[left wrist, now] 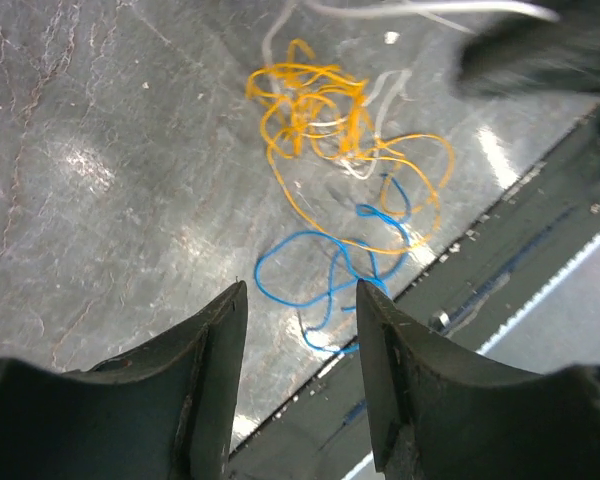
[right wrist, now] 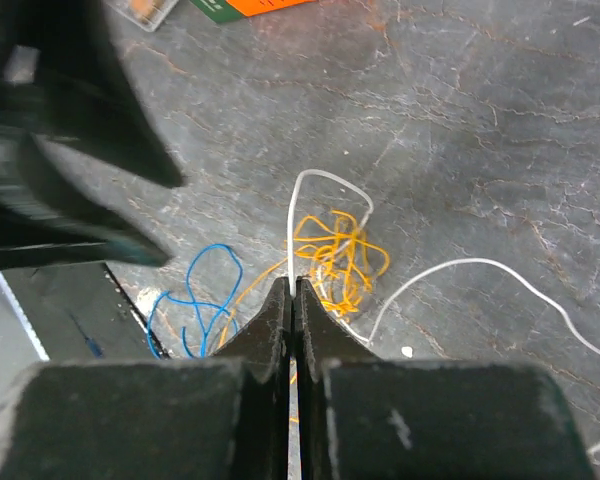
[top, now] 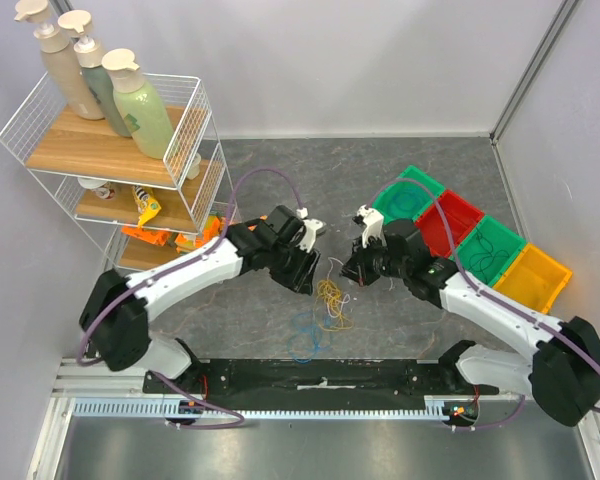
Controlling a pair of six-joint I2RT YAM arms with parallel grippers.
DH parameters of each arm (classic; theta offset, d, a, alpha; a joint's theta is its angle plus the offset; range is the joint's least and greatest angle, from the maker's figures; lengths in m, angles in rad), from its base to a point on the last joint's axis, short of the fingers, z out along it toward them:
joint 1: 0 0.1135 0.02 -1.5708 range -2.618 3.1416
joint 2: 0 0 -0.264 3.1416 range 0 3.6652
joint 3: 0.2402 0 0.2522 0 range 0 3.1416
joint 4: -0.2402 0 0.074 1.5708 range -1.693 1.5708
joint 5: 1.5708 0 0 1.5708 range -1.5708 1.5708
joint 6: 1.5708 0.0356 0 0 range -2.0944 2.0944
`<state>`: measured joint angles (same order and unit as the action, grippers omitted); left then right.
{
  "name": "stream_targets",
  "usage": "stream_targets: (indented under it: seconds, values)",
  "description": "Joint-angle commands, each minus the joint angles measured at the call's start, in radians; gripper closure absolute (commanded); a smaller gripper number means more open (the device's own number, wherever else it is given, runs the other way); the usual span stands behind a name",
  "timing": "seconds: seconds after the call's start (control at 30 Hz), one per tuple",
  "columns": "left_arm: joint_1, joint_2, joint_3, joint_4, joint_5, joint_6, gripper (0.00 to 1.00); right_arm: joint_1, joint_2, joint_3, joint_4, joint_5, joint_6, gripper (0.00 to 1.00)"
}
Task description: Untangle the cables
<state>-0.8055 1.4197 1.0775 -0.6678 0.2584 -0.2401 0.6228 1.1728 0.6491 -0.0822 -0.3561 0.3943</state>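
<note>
The cables lie in a loose tangle on the grey table between my two arms: a yellow cable (top: pixel 330 300) (left wrist: pixel 320 120) (right wrist: pixel 335 255), a blue cable (top: pixel 305 340) (left wrist: pixel 320 265) (right wrist: pixel 205 290) nearer the front edge, and a white cable (right wrist: pixel 291 240) (left wrist: pixel 380 95). My right gripper (right wrist: pixel 292 285) (top: pixel 352 272) is shut on the white cable, which runs up from between its tips in a loop over the yellow one. Hovering above the blue cable, my left gripper (left wrist: pixel 300 300) (top: pixel 308 282) is open with nothing between its fingers.
A wire shelf (top: pixel 110 130) with bottles stands at the back left. Green (top: pixel 410 195), red (top: pixel 450 220), green (top: pixel 490 250) and yellow (top: pixel 535 275) bins line the right side. The black base rail (top: pixel 320 375) borders the table just past the blue cable.
</note>
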Motion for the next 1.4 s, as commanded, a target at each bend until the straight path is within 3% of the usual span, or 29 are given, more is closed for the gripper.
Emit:
stream_targets:
  seconds: [0.0,0.27,0.47,0.53,0.7,0.9,1.07,1.23,1.37]
  values:
    - [-0.006,0.109,-0.004,0.086,-0.031,-0.027,0.46,0.002,-0.088,-0.009,-0.062,-0.027,0.041,1.00]
    - [-0.004,0.257,0.081,0.154,0.120,-0.021,0.45,0.002,-0.177,-0.025,-0.109,0.000,0.072,1.00]
    - [-0.004,0.327,0.088,0.220,0.142,-0.057,0.49,0.000,-0.191,-0.012,-0.110,-0.001,0.101,1.00]
    - [-0.004,0.357,0.101,0.234,0.128,-0.071,0.55,0.002,-0.191,-0.006,-0.111,-0.010,0.115,1.00]
    - [-0.006,0.380,0.084,0.244,0.039,-0.058,0.83,0.000,-0.251,0.036,-0.166,0.060,0.133,1.00]
    - [-0.003,0.262,-0.092,0.261,-0.037,-0.077,0.98,0.002,-0.352,0.277,-0.336,0.415,0.083,1.00]
    - [-0.003,0.142,-0.200,0.267,-0.048,-0.105,0.98,0.000,-0.360,0.582,-0.321,0.718,-0.030,1.00]
    - [-0.003,0.096,-0.215,0.243,-0.093,-0.100,0.98,0.002,-0.274,0.854,-0.240,0.760,-0.156,1.00]
    - [-0.003,0.096,-0.214,0.238,-0.099,-0.097,0.98,0.002,-0.231,0.968,-0.168,0.741,-0.190,1.00]
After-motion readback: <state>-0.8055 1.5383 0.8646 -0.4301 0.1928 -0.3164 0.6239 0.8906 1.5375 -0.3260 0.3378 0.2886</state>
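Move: The yellow cable's tangle lies about 6 cm to the left hand's right, level with it in reach and some 11 cm below; the blue cable is about 8 cm back from that hand, 1 cm to its right and 12 cm below. From the right hand, which already holds the white cable, the yellow tangle is about 5 cm back, 5 cm left and 11 cm below, the red bin roughly 13 cm ahead, 20 cm right and 10 cm below. Down and then to its right, the left hand goes to the upper part of the yellow tangle, about 9 cm lower, shuts its open fingers on a strand and draws it some 6 cm left and a little back. The right hand, keeping its pinch on the white cable, first eases slightly back and up, then sweeps up some 40 cm and rightward, its fingers swinging up to about level. ##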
